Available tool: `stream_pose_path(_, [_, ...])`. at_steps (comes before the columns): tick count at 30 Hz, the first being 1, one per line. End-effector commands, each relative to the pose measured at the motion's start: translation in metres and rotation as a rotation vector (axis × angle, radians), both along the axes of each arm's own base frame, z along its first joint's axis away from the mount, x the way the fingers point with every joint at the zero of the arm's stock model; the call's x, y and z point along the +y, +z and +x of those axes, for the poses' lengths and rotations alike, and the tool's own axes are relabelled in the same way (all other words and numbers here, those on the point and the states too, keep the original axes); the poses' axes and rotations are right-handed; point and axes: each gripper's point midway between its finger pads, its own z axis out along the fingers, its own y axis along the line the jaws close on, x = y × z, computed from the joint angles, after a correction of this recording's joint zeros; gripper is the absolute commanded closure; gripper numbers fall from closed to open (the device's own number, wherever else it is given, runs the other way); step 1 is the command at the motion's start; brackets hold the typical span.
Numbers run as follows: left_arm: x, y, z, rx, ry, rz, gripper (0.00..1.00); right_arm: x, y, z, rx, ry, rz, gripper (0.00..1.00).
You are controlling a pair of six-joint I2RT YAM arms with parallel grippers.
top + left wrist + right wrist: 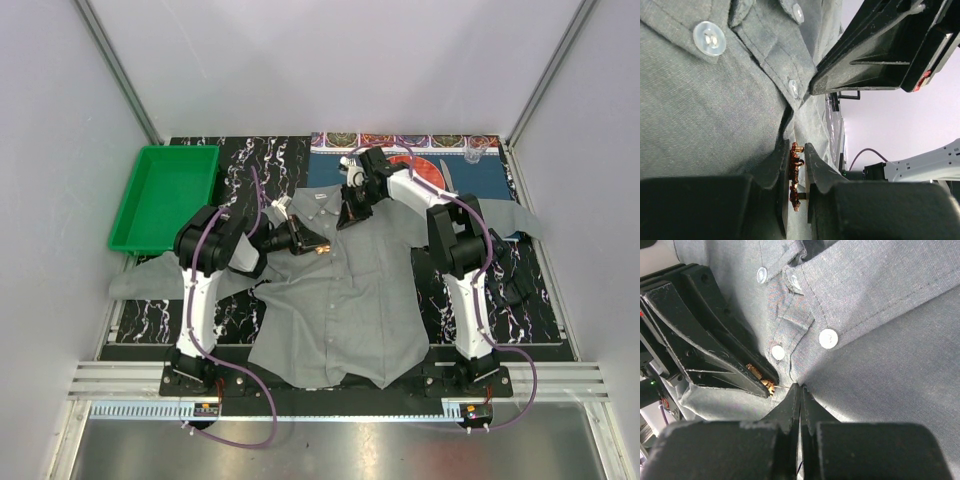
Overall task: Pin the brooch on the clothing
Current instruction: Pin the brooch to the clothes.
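The clothing, a grey button-up shirt [340, 300], lies spread flat in the middle of the table. My left gripper [797, 150] is shut on the coppery brooch [795, 170] and holds it edge-on against the shirt beside the button strip. In the right wrist view the brooch [762, 381] shows between the left fingers [715, 360], its thin pin pointing toward my right gripper [800, 386]. The right gripper is shut on a pinch of shirt fabric just below a button [778, 352]. From above, the two grippers [318, 247] [345, 220] meet near the collar.
A green tray [165, 195] stands at the back left. A blue patterned placemat [470, 175] with a red plate [425, 165] lies at the back right. The shirt rests on a black marbled mat [240, 160], its sleeves spread to both sides.
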Motion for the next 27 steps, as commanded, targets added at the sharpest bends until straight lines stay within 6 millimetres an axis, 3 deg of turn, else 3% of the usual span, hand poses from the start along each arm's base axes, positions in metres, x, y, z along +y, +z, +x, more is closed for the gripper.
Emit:
stream_pose_path(1, [0.001,0.100,-0.001,-0.494,-0.029,-0.153,1.00,0.003,0.052,0.009,-0.093,0.011,0.095,1.00])
stream_pose_path(14, [-0.002,0.126,-0.012,-0.643,-0.127,-0.150,1.00,0.000,0.063,0.009,-0.112,0.056,0.160,1.00])
stream_pose_path(27, [0.002,0.137,-0.001,-0.708,-0.139,-0.149,1.00,0.000,0.068,0.004,-0.089,0.079,0.214,1.00])
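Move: The left fingers already hold the brooch, its pin towards the shirt front. The placket edge it is meant for is already pinched in the shut right fingertips, about 3 cm ahead and 2 cm to the right of the left hand, perhaps 1 cm higher. From the right hand the brooch is roughly 3 cm back, 2 cm left and 1 cm lower; the collar button is about 3 cm ahead, 3 cm left and slightly below. The loose red flower lies some 8 cm to the left of the left hand, 1 cm ahead and 4 cm below, under that gripper. Keeping its grip on the brooch, the left hand climbs about 5 cm beside the pinched placket, easing roughly 1 cm back on the way and then forward again, while its wrist rolls and swings a little clockwise, some 15 degrees in all, and the fingertips tip up slightly. The right hand keeps the placket edge pinched between its shut tips and lifts it more slowly, about 2.5 cm, its fingers tilting up towards level by nearly 10 degrees. ##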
